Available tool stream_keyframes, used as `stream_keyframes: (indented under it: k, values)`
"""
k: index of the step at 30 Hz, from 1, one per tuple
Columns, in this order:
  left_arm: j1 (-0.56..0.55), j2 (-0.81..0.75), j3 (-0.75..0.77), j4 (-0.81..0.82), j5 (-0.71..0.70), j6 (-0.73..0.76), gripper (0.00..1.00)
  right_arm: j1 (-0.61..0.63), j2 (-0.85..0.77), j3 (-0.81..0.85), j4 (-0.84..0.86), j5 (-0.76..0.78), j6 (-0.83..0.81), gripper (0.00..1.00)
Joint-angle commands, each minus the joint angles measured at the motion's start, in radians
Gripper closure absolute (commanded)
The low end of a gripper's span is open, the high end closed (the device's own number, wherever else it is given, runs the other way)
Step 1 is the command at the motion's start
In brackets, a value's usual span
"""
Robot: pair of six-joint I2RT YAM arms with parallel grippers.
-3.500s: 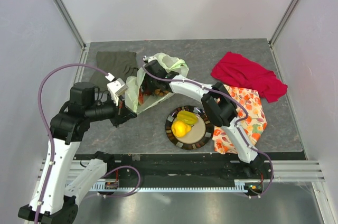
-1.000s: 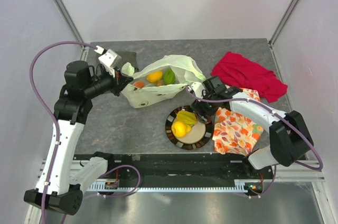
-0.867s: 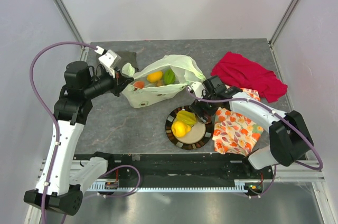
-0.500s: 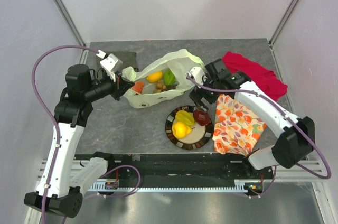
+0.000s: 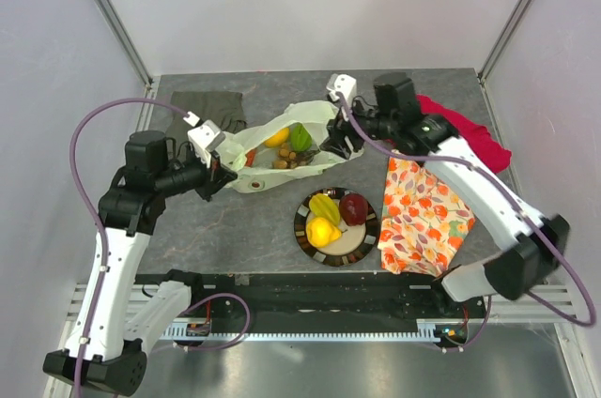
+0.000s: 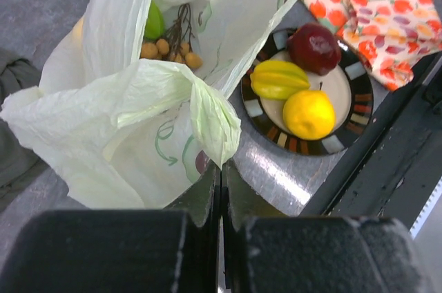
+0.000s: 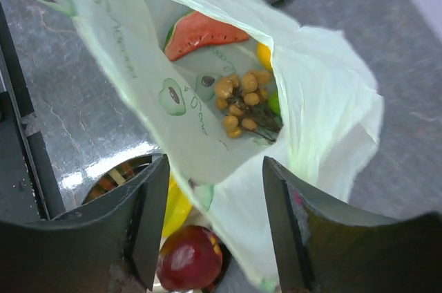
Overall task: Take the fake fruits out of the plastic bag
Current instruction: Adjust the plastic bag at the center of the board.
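The pale plastic bag (image 5: 272, 168) is held up left of centre, its mouth open upwards. My left gripper (image 5: 218, 169) is shut on a twisted bit of the bag (image 6: 210, 117) at its left end. Inside show a melon slice (image 7: 200, 32), a brown grape-like cluster (image 7: 242, 103), a green fruit (image 5: 300, 138) and an orange-yellow one (image 5: 275, 138). My right gripper (image 5: 336, 143) hovers open over the bag's mouth (image 7: 324, 120), the bag's rim between its fingers. On the striped plate (image 5: 368, 232) sit a lemon (image 5: 322, 230), a yellow-green piece (image 5: 325, 206) and a dark red fruit (image 5: 354, 207).
An orange-flowered cloth (image 5: 427, 215) lies right of the plate, a red cloth (image 5: 460, 135) behind it at the back right. An olive-grey folded cloth (image 5: 202, 107) lies at the back left, behind my left gripper.
The dark red fruit was left on the plate. My right gripper has risen from the plate and moved back to the bag's mouth. The left gripper has shifted nearer and the bag is spread wider.
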Motion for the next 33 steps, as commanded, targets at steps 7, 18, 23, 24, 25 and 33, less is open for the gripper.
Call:
stream_keyframes:
  k: [7,18,23,24,25,33]
  values:
    - [0.007,-0.119,-0.022,-0.176,-0.053,0.104,0.99,0.124,0.314,0.058,0.103,0.078,-0.048,0.4]
    - [0.018,-0.176,0.086,-0.317,-0.076,0.16,0.98,0.158,0.279,-0.078,-0.104,0.208,-0.134,0.38]
    - [0.02,-0.16,0.074,-0.313,-0.01,0.158,0.98,0.158,0.412,0.118,-0.02,0.234,-0.011,0.27]
    - [0.02,-0.153,0.067,-0.301,-0.001,0.158,0.98,0.158,0.457,0.171,-0.025,0.289,0.025,0.25]
    - [0.02,-0.149,0.064,-0.299,0.004,0.16,0.98,0.155,0.541,0.269,-0.026,0.32,0.076,0.24]
    - [0.018,-0.115,0.083,-0.284,0.032,0.153,0.98,0.113,0.729,0.384,0.015,0.484,0.501,0.15]
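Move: The right hand, partly open, is raised beside the plastic bag. The bag's middle, where the berries lie, is about 9 cm ahead, 7 cm left and 25 cm below it. The green fruit is about 12 cm ahead and 6 cm left of the hand, the yellow fruit 12 cm ahead and 12 cm left, the apple on the plate some 4 cm back and 8 cm right. From the left hand, which already holds the bag's twisted corner, the berries are roughly 13 cm ahead, 13 cm right and 22 cm below. Bring the right gripper down about 18 cm, swinging a little left and back again, then send it forward some 11 cm and left into the bag's mouth over the fruit, opening the fingers wider and tipping them down, against the bag's film. Meanwhile keep the left gripper shut on the twisted corner and draw it about 6 cm back. ##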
